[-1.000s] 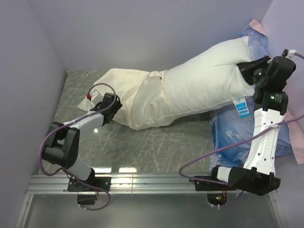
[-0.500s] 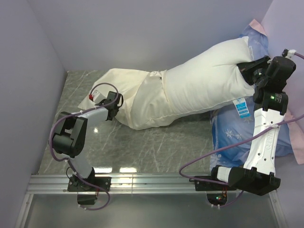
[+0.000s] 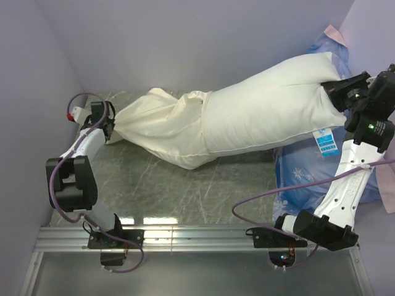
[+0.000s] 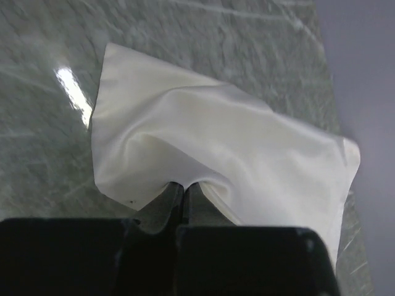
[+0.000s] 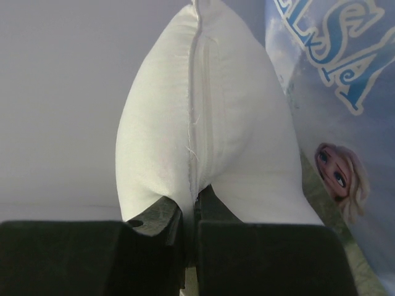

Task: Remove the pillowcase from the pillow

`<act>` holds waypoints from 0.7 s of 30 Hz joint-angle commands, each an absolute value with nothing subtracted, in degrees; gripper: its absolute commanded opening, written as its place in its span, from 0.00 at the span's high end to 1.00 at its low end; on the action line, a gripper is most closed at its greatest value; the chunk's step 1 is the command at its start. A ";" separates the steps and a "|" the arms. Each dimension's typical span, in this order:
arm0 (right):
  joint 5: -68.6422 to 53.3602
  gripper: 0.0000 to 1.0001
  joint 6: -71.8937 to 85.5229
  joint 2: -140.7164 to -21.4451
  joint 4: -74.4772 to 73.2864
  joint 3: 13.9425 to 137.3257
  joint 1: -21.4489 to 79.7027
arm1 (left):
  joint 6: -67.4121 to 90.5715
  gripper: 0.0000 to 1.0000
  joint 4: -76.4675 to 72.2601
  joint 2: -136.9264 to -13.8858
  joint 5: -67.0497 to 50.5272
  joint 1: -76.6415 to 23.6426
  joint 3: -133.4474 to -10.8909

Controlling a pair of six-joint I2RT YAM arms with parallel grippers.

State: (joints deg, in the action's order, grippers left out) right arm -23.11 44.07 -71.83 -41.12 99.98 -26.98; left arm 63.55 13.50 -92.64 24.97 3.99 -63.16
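Observation:
The cream pillowcase point(image 3: 170, 126) still sheathes the left part of the plump white pillow point(image 3: 271, 105), which slants up to the right above the table. Its loose end is stretched to a point at the far left, where my left gripper point(image 3: 111, 126) is shut on it. From the left wrist, the fabric point(image 4: 210, 148) fans out from the closed jaws point(image 4: 185, 188). My right gripper point(image 3: 336, 92) is shut on the pillow's right seam edge point(image 5: 194, 154), its jaws point(image 5: 192, 200) pinching the seam. A blue-and-white tag point(image 3: 325, 140) hangs below that end.
A blue "ELSA" pillow point(image 3: 296, 179) lies at the right, under the white pillow's raised end and beside my right arm. Purple walls close in the left, back and right. The grey marble tabletop point(image 3: 185, 185) stretches in front, with a metal rail point(image 3: 185, 234) at the near edge.
My left gripper closed on the pillowcase's loose end and pulled it left and back, stretching the case taut. The right gripper shifted slightly right, holding the pillow.

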 commanded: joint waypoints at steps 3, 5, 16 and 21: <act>-24.51 1.00 47.01 -71.19 -31.91 109.68 -32.77 | 58.98 1.00 14.33 -89.74 27.42 10.36 -66.62; -26.01 1.00 47.72 -71.19 -31.38 109.78 -34.88 | 58.01 1.00 13.80 -89.21 27.16 11.77 -66.71; -27.33 1.00 48.96 -70.75 -30.05 108.98 -35.95 | 53.88 1.00 14.06 -89.03 29.17 13.27 -70.84; -28.56 1.00 50.71 -70.84 -28.74 110.03 -35.86 | 51.69 1.00 12.58 -88.51 26.82 13.36 -71.98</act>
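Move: The left fingers already pinch the pillowcase at its closed end, about 10 cm over the table. The case's middle lies some 22 cm to the right and 3 cm back, slightly lower, and its open hem about 35 cm right, 3 cm back. From the right hand, high up and gripping the pillow's far end, the case's middle lies about 50 cm left, 6 cm farther out and 33 cm lower; the pillow's middle is 17 cm left, 3 cm farther out and 15 cm below. Keeping the closed end of the pillowcase pinched, the left hand pulls it left, away from the pillow, by about 8 cm, rising some 5 cm, quick at first, then slower, while its wrist rolls only slightly. Against that pull the right hand keeps its grip on the pillow's end and draws it mainly up, about 4.5 cm, and also a little right and back towards its base, the fingers tipping slightly upward. ##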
